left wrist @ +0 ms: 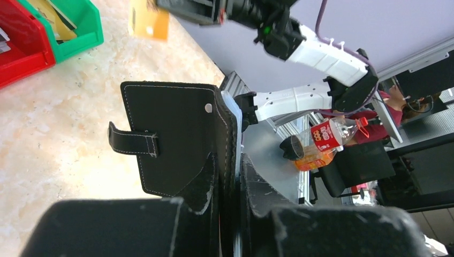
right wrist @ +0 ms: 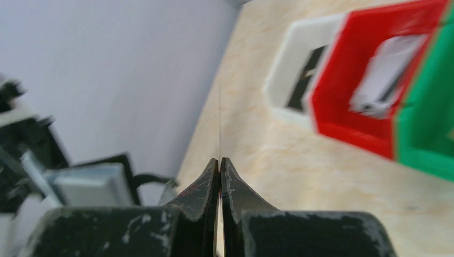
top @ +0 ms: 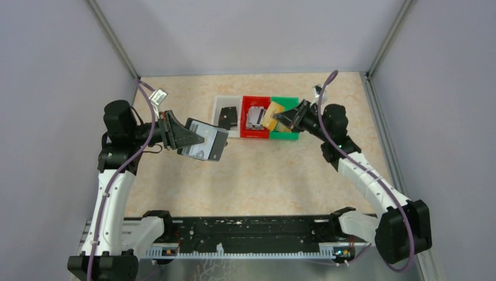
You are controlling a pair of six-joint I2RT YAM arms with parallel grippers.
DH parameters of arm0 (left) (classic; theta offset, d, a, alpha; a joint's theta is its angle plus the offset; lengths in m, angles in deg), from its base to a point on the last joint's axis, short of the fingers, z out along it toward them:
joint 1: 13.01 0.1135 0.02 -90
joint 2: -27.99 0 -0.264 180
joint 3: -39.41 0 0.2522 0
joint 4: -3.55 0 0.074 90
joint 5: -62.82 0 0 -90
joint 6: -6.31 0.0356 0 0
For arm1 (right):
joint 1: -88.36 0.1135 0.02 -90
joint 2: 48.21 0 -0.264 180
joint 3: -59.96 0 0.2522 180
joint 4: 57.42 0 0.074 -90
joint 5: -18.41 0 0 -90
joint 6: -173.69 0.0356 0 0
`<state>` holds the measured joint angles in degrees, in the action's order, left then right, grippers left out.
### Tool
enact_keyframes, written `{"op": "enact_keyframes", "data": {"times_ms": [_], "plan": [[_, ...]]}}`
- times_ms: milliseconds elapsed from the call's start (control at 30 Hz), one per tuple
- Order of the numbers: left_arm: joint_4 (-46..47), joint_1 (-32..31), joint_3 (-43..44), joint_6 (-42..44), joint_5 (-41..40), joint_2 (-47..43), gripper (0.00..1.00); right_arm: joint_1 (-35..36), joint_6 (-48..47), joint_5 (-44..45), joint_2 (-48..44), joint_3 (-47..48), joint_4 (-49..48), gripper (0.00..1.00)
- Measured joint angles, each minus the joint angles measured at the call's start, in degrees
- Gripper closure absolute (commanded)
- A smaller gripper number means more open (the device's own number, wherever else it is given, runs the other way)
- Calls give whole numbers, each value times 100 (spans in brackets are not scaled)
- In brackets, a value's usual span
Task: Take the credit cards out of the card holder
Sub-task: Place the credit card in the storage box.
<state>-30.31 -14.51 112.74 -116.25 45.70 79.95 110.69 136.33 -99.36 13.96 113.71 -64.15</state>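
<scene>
My left gripper (top: pixel 197 139) is shut on the black card holder (top: pixel 206 144) and holds it in the air left of the bins. In the left wrist view the card holder (left wrist: pixel 176 134) stands between the fingers of my left gripper (left wrist: pixel 237 179), strap tab to the left and a pale panel at its right edge. My right gripper (top: pixel 285 120) is shut on a gold credit card (top: pixel 270 117) above the red and green bins. In the right wrist view that card (right wrist: pixel 219 123) shows edge-on as a thin line above my right gripper (right wrist: pixel 220 163). Silvery credit cards (top: pixel 255 117) lie in the red bin.
Three small bins stand in a row at the back: white (top: pixel 222 100), red (top: pixel 252 134), green (top: pixel 288 137). A black item (top: pixel 228 117) lies in the white bin. The green bin (left wrist: pixel 88 32) holds yellowish cards (left wrist: pixel 53 19). Grey walls close in both sides.
</scene>
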Motion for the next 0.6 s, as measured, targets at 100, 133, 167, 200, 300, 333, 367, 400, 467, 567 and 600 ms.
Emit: {"op": "enact_keyframes", "data": {"times_ms": [100,133,167,200,300,333,367,400,467,567,600], "plan": [[-153,0,72,197,-13,55,100,-501,-800,459,369,798,1268,100],[-205,-2,79,262,-22,66,100,-592,-1027,656,555,1027,1587,100],[-275,0,83,328,-26,83,100,-656,-1272,874,785,1268,1904,100],[-315,0,83,376,-28,92,100,-673,-1432,1001,955,1412,2116,100],[-402,-2,94,487,-44,96,100,-675,-1910,1386,1637,1926,2745,100],[-415,0,107,514,-48,96,100,-675,-2037,1491,1847,2087,2898,100],[-422,0,125,527,-50,96,100,-675,-2159,1591,2059,2260,3064,100],[-435,0,149,546,-50,96,100,-675,-2277,1679,2295,2468,3204,100],[-435,0,175,568,-50,87,100,-675,-2457,1812,2688,2785,3344,100],[-437,0,179,588,-55,79,100,-675,-2660,1919,3178,3152,3432,100],[-437,0,179,586,-57,79,100,-675,-2697,1930,3287,3215,3427,100]]}}
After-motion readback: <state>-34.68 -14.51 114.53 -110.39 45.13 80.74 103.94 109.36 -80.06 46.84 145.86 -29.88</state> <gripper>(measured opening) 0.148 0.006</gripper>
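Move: The right hand already holds the gold credit card. The green box it is taken to lies about 15 cm ahead, 8 cm to its right and 24 cm below. The red box adjoins it, some 15 cm ahead and 3 cm left of the hand; the white box stands 11 cm further left. From the left hand, still holding the card holder, the green box is roughly 25 cm ahead, 27 cm right and 32 cm below. The right hand swings the pinched card forward 15 cm, down 12 and right towards the green box, tipping fingers down. ##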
